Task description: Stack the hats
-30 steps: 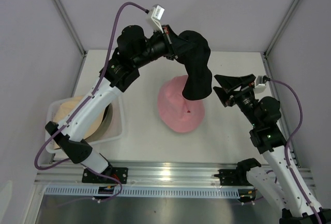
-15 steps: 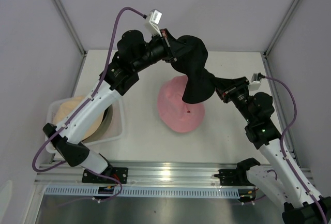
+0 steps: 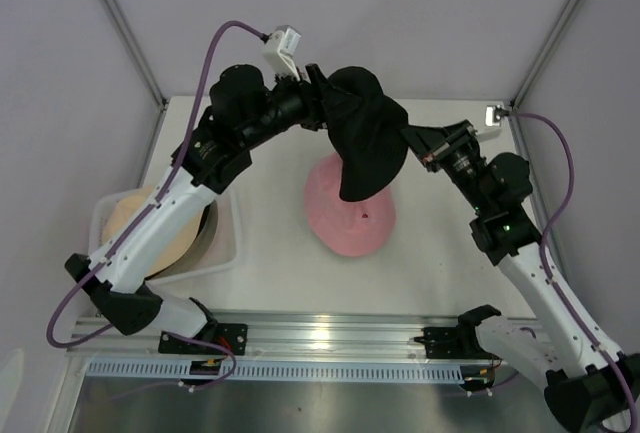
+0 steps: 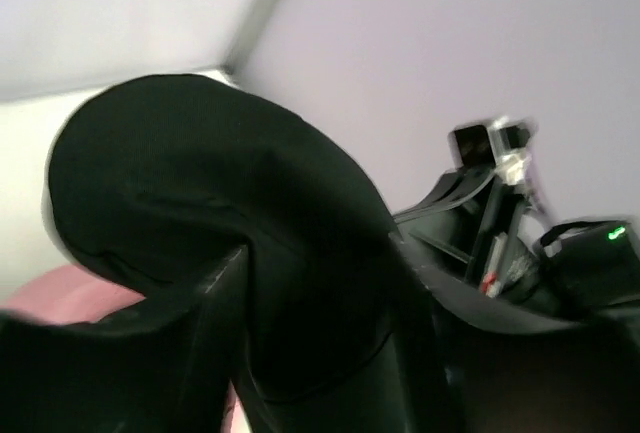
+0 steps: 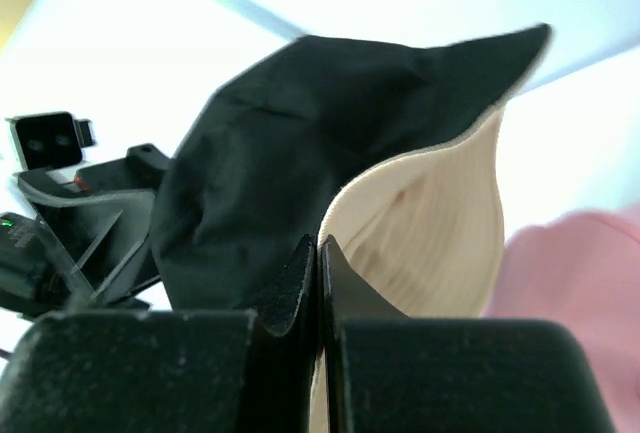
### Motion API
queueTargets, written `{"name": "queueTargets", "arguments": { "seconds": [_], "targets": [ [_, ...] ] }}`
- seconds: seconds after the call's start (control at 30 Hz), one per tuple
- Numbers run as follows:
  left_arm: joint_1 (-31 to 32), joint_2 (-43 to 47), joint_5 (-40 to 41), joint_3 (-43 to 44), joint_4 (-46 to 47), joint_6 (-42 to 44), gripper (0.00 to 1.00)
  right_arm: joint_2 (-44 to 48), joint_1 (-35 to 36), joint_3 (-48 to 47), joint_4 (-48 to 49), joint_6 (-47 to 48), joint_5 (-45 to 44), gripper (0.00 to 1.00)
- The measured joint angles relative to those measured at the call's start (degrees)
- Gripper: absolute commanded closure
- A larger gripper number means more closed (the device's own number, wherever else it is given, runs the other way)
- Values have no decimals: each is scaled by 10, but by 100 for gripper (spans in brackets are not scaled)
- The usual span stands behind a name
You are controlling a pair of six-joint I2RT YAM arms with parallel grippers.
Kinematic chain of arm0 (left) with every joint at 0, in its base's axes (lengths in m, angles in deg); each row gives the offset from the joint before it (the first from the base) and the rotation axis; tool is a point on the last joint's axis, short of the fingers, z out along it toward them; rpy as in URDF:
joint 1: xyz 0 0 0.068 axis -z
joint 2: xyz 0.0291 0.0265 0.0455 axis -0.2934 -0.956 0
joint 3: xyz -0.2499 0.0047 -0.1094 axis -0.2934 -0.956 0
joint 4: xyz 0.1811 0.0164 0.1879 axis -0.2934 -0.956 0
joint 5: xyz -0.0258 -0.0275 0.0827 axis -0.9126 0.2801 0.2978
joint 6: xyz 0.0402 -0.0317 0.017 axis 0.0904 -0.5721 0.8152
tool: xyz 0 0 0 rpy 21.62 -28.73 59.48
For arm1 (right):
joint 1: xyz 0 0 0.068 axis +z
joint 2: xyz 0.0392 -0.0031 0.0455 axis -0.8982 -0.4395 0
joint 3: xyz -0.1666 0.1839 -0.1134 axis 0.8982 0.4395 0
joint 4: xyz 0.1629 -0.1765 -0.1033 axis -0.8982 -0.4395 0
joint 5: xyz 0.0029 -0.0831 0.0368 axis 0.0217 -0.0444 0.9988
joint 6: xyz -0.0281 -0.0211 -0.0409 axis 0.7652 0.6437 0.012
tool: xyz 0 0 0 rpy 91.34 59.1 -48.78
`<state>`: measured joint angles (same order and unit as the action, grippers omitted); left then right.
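A black hat (image 3: 365,143) with a beige lining hangs in the air between my two grippers, above the pink hat (image 3: 350,218) that lies flat on the table. My right gripper (image 3: 412,141) is shut on the black hat's right brim; in the right wrist view its fingertips (image 5: 320,243) pinch the edge where black cloth (image 5: 270,143) meets the lining. My left gripper (image 3: 325,108) is at the hat's upper left. Its fingers (image 4: 225,293) stand apart with black cloth (image 4: 200,163) still draped between them. A beige hat (image 3: 140,223) lies in the basket.
The white basket (image 3: 232,243) stands at the table's left edge, under the left arm. Enclosure walls and frame posts close in the back and both sides. The rail with both arm bases runs along the near edge.
My right gripper moved left to the black hat's brim and shut on it. My left gripper's jaws have parted, and the hat has shifted to the left.
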<state>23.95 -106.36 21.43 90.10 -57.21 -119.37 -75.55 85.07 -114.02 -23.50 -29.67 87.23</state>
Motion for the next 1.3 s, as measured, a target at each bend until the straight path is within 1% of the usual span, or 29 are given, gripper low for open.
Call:
{"name": "queueTargets", "arguments": {
  "seconds": [0.03, 0.07, 0.13, 0.17, 0.23, 0.27, 0.33, 0.4, 0.5, 0.6, 0.7, 0.83, 0.93, 1.13, 1.3],
  "targets": [
    [0, 11, 15, -3, -10, 12, 24, -26, 10, -25, 3, 14, 9, 100],
    [0, 24, 29, -6, -21, 21, 14, -48, 26, -49, 5, 29, 12, 100],
    [0, 51, 68, -11, -44, 38, 13, -79, 65, -80, 15, 54, 18, 100],
    [0, 68, 88, -13, -54, 47, 8, -87, 81, -86, 24, 63, 19, 100],
    [0, 108, 136, -20, -75, 68, 5, -105, 118, -97, 42, 80, 19, 100],
    [0, 129, 165, -24, -84, 77, 1, -114, 133, -101, 48, 89, 22, 100],
    [-5, 172, 220, -43, -93, 91, 1, -133, 156, -109, 52, 106, 25, 100],
    [-21, 208, 254, -70, -103, 95, 0, -146, 167, -108, 50, 120, 26, 100],
    [-61, 271, 290, -147, -102, 94, 1, -146, 174, -79, 48, 146, 21, 100],
    [-78, 295, 294, -212, -106, 93, 0, -127, 175, -25, 44, 179, 8, 100],
    [-81, 276, 286, -240, -114, 92, 1, -110, 174, 5, 31, 213, -4, 100],
    [-81, 240, 262, -270, -112, 88, 0, -84, 172, 11, 19, 249, -21, 100],
    [-81, 235, 256, -289, -112, 84, 1, -70, 160, 6, 19, 260, -24, 100],
    [-82, 234, 244, -290, -92, 81, 0, -70, 92, -19, 22, 224, -30, 100],
    [-82, 230, 234, -292, -86, 78, 1, -75, 3, -21, 21, 167, -21, 100]
  ]
}}
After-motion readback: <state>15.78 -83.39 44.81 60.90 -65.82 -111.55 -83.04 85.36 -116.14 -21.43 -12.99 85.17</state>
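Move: The black hat hangs between the hands, its middle about 8 cm right of the left hand and 5 cm lower. The pink hat lies below: some 5 cm right, 4 cm nearer and 35 cm down from the left hand; about 13 cm left, 3 cm nearer and 30 cm down from the right hand. The tray sits roughly 59 cm left of the left hand, 12 cm nearer. Left lets go, swings 20 cm left, then sinks; right, still pinching the black brim, swings 11 left and back. ##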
